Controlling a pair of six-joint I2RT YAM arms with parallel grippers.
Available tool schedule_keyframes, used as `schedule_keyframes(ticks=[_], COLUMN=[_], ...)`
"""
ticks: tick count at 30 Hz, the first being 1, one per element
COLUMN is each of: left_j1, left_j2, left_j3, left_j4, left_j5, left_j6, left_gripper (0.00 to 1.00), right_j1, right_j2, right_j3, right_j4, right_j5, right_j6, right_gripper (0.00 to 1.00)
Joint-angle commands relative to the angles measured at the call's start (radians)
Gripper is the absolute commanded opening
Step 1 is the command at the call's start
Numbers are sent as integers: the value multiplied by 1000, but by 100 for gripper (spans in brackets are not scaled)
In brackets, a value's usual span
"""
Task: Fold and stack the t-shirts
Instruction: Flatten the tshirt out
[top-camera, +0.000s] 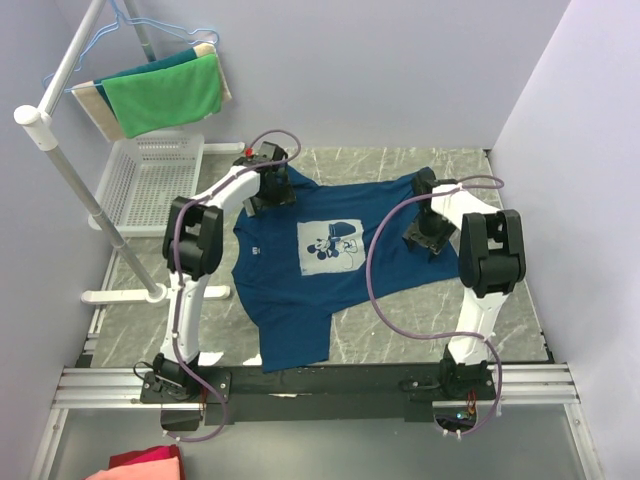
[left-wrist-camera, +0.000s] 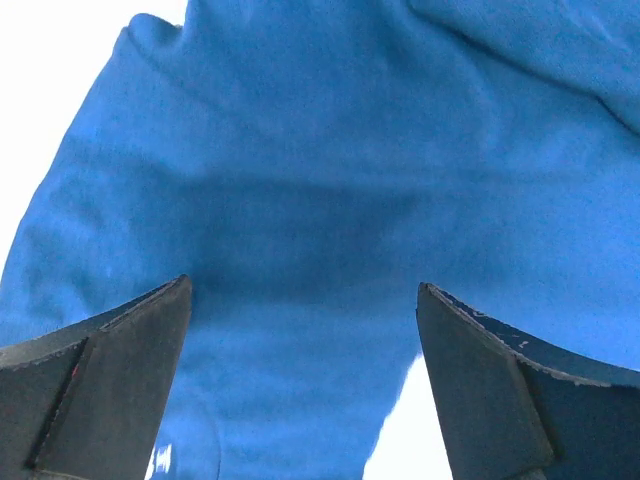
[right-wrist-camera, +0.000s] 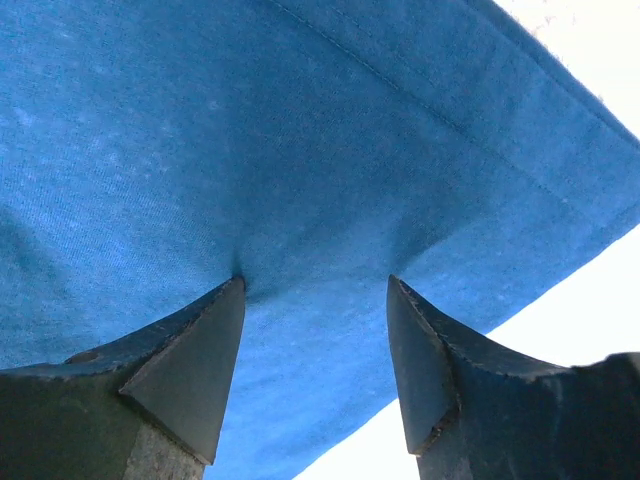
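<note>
One navy t-shirt (top-camera: 290, 300) with a pale square cartoon print (top-camera: 332, 247) lies spread out flat on the marble table (top-camera: 510, 310), collar towards the left. My left gripper (top-camera: 270, 196) hovers low over the shirt's far left sleeve. In the left wrist view the left gripper (left-wrist-camera: 305, 290) is wide open, with blue t-shirt cloth (left-wrist-camera: 300, 150) lying below it. My right gripper (top-camera: 425, 240) is down on the shirt's right end. Seen from the right wrist, the right gripper (right-wrist-camera: 315, 280) has its jaws apart and both tips press into the t-shirt (right-wrist-camera: 250, 130) near its hem.
A white basket (top-camera: 150, 180) stands at the back left beside a white rack pole (top-camera: 70, 170). A green cloth (top-camera: 165, 95) hangs over the rack. A red and pink cloth (top-camera: 145, 465) lies below the near edge at the left. Purple walls close in the back and right.
</note>
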Motion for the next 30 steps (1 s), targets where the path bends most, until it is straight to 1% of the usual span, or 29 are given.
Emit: schedule_keyframes(ticks=[1,8,11,16,23,29,30], left_j1=[-5,7,27,58,73,76,76], left_j2=[85,168,182,199,210,173,147], left_j3=[116,245,279,339,362,359,348], left_j4=[-85,-168,-170,-168,-142,-95,-84], left_j5=[-76,-163,-168,-163,-139,-105,-88], left_j6=[-30,-30,-25,-5,39,76,82], left_gripper=[99,100,99,99,99,99,99], right_j1=[-6,-8,-9,-22,-26,-26,-28], right_j2=[-56,-63,-78,-128,-182,-234,-266], right_j3=[-35,-92,-135,-227,-332,-345,-342], right_j4=[-18,-60,-83,-73,-57,-79,-82], right_j5=[7,60,96,107,118,138,144], right_j6=[5,14,35,69,114,140,146], right_gripper=[66,67,67,67,67,65,65])
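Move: The left hand hovers low over the root of the blue t-shirt's far sleeve, whose middle is about 5 cm ahead, 4 cm to its right and 2 cm below. From it the neck label lies some 12 cm back and 4 cm left, the Mickey print 11 cm back and 14 cm right. The right hand's target, the near hem corner, lies about 8 cm back and 8 cm right; the far hem corner is 17 cm ahead and 1 cm right, the print 22 cm left and 1 cm back. Partly open fingers still on the cloth, the right hand drags the hem end of the shirt back towards the bases by about 8 cm and slightly right, turning a little clockwise as it goes. The left hand, fingers wide open, sinks about 1 cm onto the sleeve side and sweeps forward and left, roughly 5 cm each way, spreading the cloth outward. ##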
